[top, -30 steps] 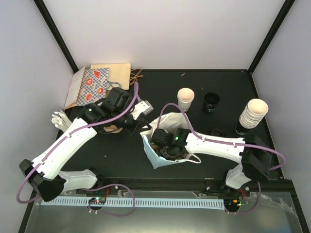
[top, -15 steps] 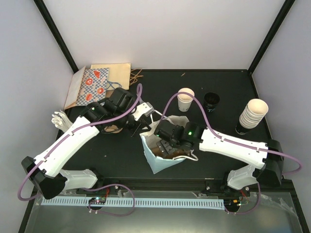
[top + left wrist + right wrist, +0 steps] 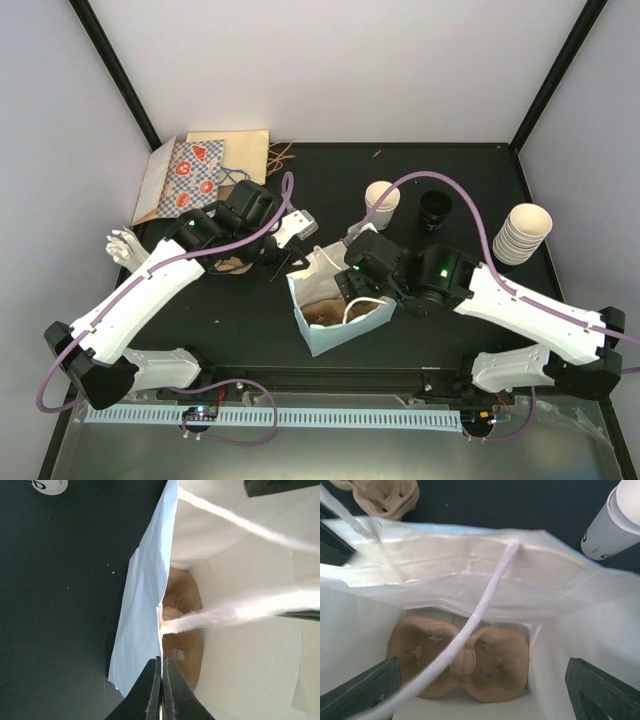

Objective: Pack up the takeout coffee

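Observation:
A light blue paper bag (image 3: pixel 335 330) stands open at the table's middle, with a brown cup carrier (image 3: pixel 462 662) lying flat on its bottom. My left gripper (image 3: pixel 161 661) is shut on the bag's left rim (image 3: pixel 150 580) and holds it up. Above the bag's mouth my right gripper (image 3: pixel 482 692) stands open with nothing between its fingers (image 3: pixel 362 690); a white bag handle (image 3: pixel 485 600) crosses in front of it. A short stack of cream-white paper coffee cups (image 3: pixel 381 203) stands behind the bag, and no lid shows on it. It also appears in the right wrist view, cups (image 3: pixel 615 520).
A black round piece (image 3: pixel 435 210) stands right of the short stack of cups, and a stack of cream cups (image 3: pixel 522 235) stands at the far right. A second brown carrier (image 3: pixel 235 265) lies under my left arm. Patterned paper bags (image 3: pixel 195 175) lean at the back left.
My right gripper has come up out of the bag and drawn back to the right, still open. The bag now stands straighter. The left gripper kept its hold on the rim.

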Controlling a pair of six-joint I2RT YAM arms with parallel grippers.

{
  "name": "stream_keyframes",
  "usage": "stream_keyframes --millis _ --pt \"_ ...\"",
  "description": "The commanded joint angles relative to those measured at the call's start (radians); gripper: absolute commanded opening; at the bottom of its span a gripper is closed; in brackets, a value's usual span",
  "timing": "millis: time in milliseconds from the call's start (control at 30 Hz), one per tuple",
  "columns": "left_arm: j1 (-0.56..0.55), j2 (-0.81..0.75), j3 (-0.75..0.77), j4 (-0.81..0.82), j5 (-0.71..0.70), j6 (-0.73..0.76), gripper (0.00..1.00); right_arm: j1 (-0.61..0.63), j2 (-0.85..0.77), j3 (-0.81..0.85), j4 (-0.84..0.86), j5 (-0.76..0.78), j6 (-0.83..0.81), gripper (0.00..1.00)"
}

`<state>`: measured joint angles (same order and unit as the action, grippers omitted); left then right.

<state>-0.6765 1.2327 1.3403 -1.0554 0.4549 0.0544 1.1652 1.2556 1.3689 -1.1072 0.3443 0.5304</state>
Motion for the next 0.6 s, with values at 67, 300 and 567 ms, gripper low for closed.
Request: stream_keyframes --millis 67,300,567 --pt "-0.011 0.008 0.050 -0.021 -0.026 0.023 0.02 -0.004 -0.054 0.051 0.006 0.041 0.013 0.92" --pt "-0.013 0.008 0.075 -0.014 -0.053 0.020 0.02 -0.004 -0.156 0.038 0.070 0.083 -0.054 0.90" --pt "-0.020 -0.048 0.111 0.049 -0.190 0.053 0.02 -0.005 -0.176 0.034 -0.058 0.183 -0.027 0.87"
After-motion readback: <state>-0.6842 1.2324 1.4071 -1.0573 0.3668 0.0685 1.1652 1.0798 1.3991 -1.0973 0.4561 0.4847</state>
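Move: Just inside the open bag, the right hand has the bag's right rim about 6 cm to its right, level ahead and some 2 cm below. The cup holder sits in the bag roughly 3 cm ahead, 4 cm left and 17 cm down; the white cups stand about 21 cm ahead, 7 cm right and 16 cm down. From the left hand, already pinching the bag's left rim, the right rim is some 15 cm to the right and 4 cm back. Rising some 6.5 cm out of the bag, the empty right hand then also swings about 3.5 cm right towards the right rim, tilting its fingers up by about 10 degrees and keeping them wide open. The left hand keeps its pinch on the left rim and, late on, draws it a couple of centimetres up and slightly forward. ##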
